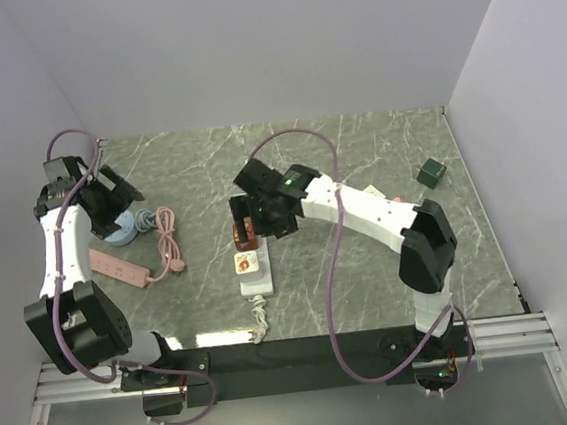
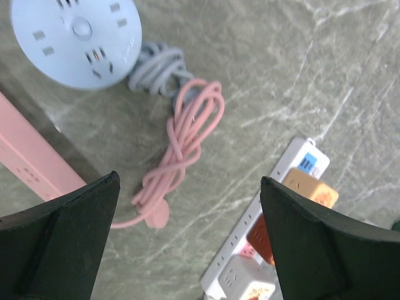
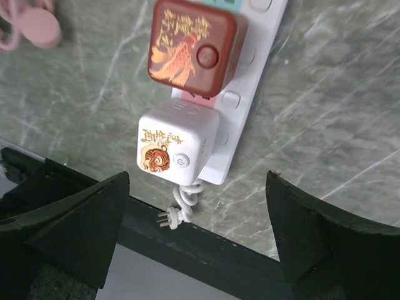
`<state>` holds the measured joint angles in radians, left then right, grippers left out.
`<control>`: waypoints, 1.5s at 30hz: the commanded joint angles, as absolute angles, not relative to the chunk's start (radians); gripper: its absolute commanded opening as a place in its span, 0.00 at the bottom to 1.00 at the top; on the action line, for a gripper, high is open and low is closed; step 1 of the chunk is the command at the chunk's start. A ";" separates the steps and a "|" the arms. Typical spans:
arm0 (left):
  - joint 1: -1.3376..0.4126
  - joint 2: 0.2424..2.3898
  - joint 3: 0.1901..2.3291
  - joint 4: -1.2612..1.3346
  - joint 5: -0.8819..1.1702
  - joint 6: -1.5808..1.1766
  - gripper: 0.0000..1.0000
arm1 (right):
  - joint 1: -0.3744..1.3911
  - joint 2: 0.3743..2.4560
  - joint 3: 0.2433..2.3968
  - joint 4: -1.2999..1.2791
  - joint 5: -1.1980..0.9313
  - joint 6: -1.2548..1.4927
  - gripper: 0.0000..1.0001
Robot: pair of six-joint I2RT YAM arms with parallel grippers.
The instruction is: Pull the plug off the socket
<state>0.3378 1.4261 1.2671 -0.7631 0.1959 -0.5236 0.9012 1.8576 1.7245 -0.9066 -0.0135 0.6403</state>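
A white power strip [image 3: 253, 87] lies on the marble table with a dark red cube plug [image 3: 192, 49] and a white tiger-print cube plug [image 3: 177, 142] seated in it. My right gripper [image 3: 197, 178] hovers open just above them, the white cube between its fingers' line and nothing gripped. In the top view it hangs over the strip [image 1: 256, 280] beside the red cube [image 1: 245, 236]. My left gripper [image 2: 190, 181] is open over the round blue socket and pink cord, left of the strip [image 2: 240, 247], on which an orange cube [image 2: 309, 187] also sits.
A round blue socket [image 2: 75, 37] with a grey cord [image 2: 156, 72], a pink strip [image 2: 31, 162] and its coiled pink cord [image 2: 187, 137] lie at the left. The white strip's own plug [image 3: 167, 217] rests at the table's near edge. A small green block [image 1: 431, 171] sits far right.
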 commanded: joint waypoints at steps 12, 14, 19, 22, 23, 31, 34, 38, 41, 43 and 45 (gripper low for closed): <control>0.298 1.201 1.074 -0.643 0.370 -0.614 0.99 | 1.025 2.109 1.894 -0.989 0.101 0.776 0.92; 0.293 1.193 1.062 -0.640 0.367 -0.615 0.99 | 1.037 2.121 1.881 -0.977 0.097 0.782 0.89; 0.287 1.186 1.035 -0.623 0.373 -0.620 0.99 | 1.057 2.140 1.845 -0.948 0.077 0.785 0.76; 0.279 1.183 1.013 -0.604 0.380 -0.626 0.99 | 1.062 2.155 1.848 -0.948 0.071 0.781 0.73; 0.276 1.183 1.002 -0.600 0.382 -0.626 0.99 | 1.063 2.158 1.842 -0.943 0.061 0.779 0.73; 0.223 1.166 0.951 -0.561 0.414 -0.643 0.99 | 1.068 2.145 1.746 -0.907 0.012 0.749 0.63; 0.201 1.161 0.928 -0.539 0.439 -0.652 0.99 | 1.063 2.117 1.686 -0.878 0.003 0.720 0.45; 0.150 1.155 0.896 -0.483 0.497 -0.658 0.99 | 1.016 1.969 1.605 -0.798 -0.054 0.667 0.00; 0.078 1.160 0.879 -0.443 0.518 -0.658 0.99 | 0.922 1.843 1.527 -0.700 -0.197 0.621 0.00; 0.034 1.163 0.862 -0.393 0.537 -0.679 0.99 | 0.862 1.789 1.453 -0.637 -0.302 0.611 0.00; 0.005 1.169 0.832 -0.351 0.563 -0.702 0.99 | 0.767 1.729 1.407 -0.549 -0.421 0.614 0.00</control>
<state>0.0402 1.1858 0.8631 -0.4591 0.4950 -0.6674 0.8898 1.8664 1.4368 -0.7063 -0.2199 0.6285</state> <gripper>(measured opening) 0.994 0.694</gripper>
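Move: Below the open right hand, about 10 cm down, 4 cm back and 4 cm to its left, stands the white tiger plug on the near part of the white socket. The brown plug is some 8 cm beyond it, the orange one about 16 cm beyond it. From the left hand, the socket's middle lies roughly 29 cm right, 7 cm back and 15 cm down; the pink cord is about 8 cm right, 2 cm back. Sinking about 9 cm while edging back and left, the right hand brings its open fingers around the white tiger plug and closes on its sides; keeping that grip, it then pulls some 5 cm to the right and up a little, rolling back. The left hand, fingers open, swings about 16 cm right and slightly back towards the socket, turning clockwise. ##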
